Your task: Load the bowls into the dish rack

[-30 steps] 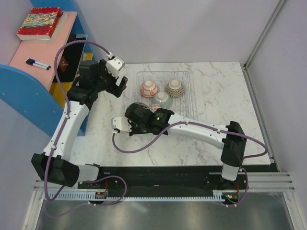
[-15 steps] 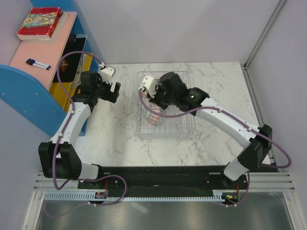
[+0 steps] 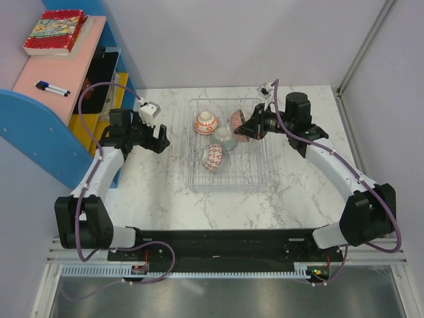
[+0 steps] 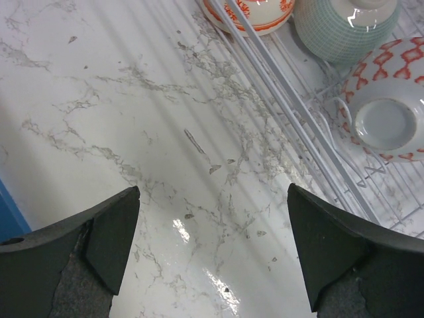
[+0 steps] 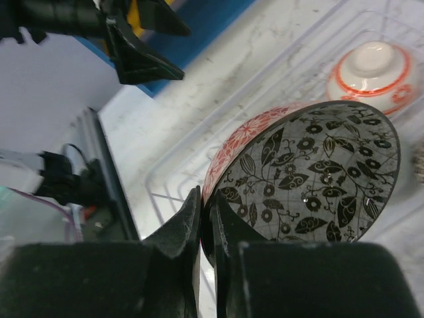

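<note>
The dish rack is a silver wire basket at the table's back middle. In it a white bowl with red bands sits upside down, a green bowl lies beside it, and a red-patterned bowl lies on its side. My right gripper is shut on the rim of a fourth bowl, red outside and black-flowered inside, held tilted over the rack's back right part. My left gripper is open and holds nothing, over bare marble left of the rack wires.
A blue shelf unit stands along the table's left edge, with a pink top holding a book and a marker. White walls close the back and right sides. My left gripper shows in the right wrist view.
The right arm has swung from the table left of the rack to its back right, carrying the flowered bowl. A red-patterned bowl now lies in the rack. The left gripper came lower.
</note>
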Robot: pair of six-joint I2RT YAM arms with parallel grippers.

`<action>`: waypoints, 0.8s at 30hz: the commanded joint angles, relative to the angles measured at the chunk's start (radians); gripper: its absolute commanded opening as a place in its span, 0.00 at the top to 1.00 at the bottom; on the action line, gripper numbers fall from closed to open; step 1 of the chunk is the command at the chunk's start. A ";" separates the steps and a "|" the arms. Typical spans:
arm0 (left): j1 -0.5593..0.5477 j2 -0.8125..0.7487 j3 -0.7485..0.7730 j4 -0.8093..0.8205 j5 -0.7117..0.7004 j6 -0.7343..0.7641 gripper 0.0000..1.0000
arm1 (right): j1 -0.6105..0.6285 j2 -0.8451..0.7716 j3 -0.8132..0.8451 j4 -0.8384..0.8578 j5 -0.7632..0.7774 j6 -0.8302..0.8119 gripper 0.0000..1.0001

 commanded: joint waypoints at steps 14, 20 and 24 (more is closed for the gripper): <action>0.032 -0.053 -0.030 0.044 0.112 -0.003 0.02 | -0.095 0.079 -0.409 1.266 -0.348 1.082 1.00; 0.030 -0.062 -0.036 0.045 0.116 -0.003 0.02 | -0.114 0.076 -0.489 1.277 -0.321 1.051 1.00; 0.030 -0.063 -0.048 0.047 0.124 0.000 0.02 | -0.128 0.101 -0.497 1.275 -0.327 1.053 1.00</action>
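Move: The right hand holds the red floral bowl high over the rack. The free slots beside the red-diamond bowl lie about 21 cm below it, 4 cm left and 2 cm back. The red-diamond bowl stands 13 cm left and 1 cm ahead, the green bowl 9 cm ahead and 9 cm left, the dotted bowl 16 cm ahead and 2 cm left, all about 20 cm lower. From the left hand, those slots lie 29 cm right, 2 cm back and 11 cm down. Keeping the red floral bowl's rim pinched, the right hand draws it back about 5 cm over the rack, away from the dotted bowl. It rises slightly, then sinks to end some 2 cm lower, nearer the free slots. Meanwhile the wrist rolls roughly 35 degrees about the left-pointing fingers, top going forward, and the fingertips come up to about level. ##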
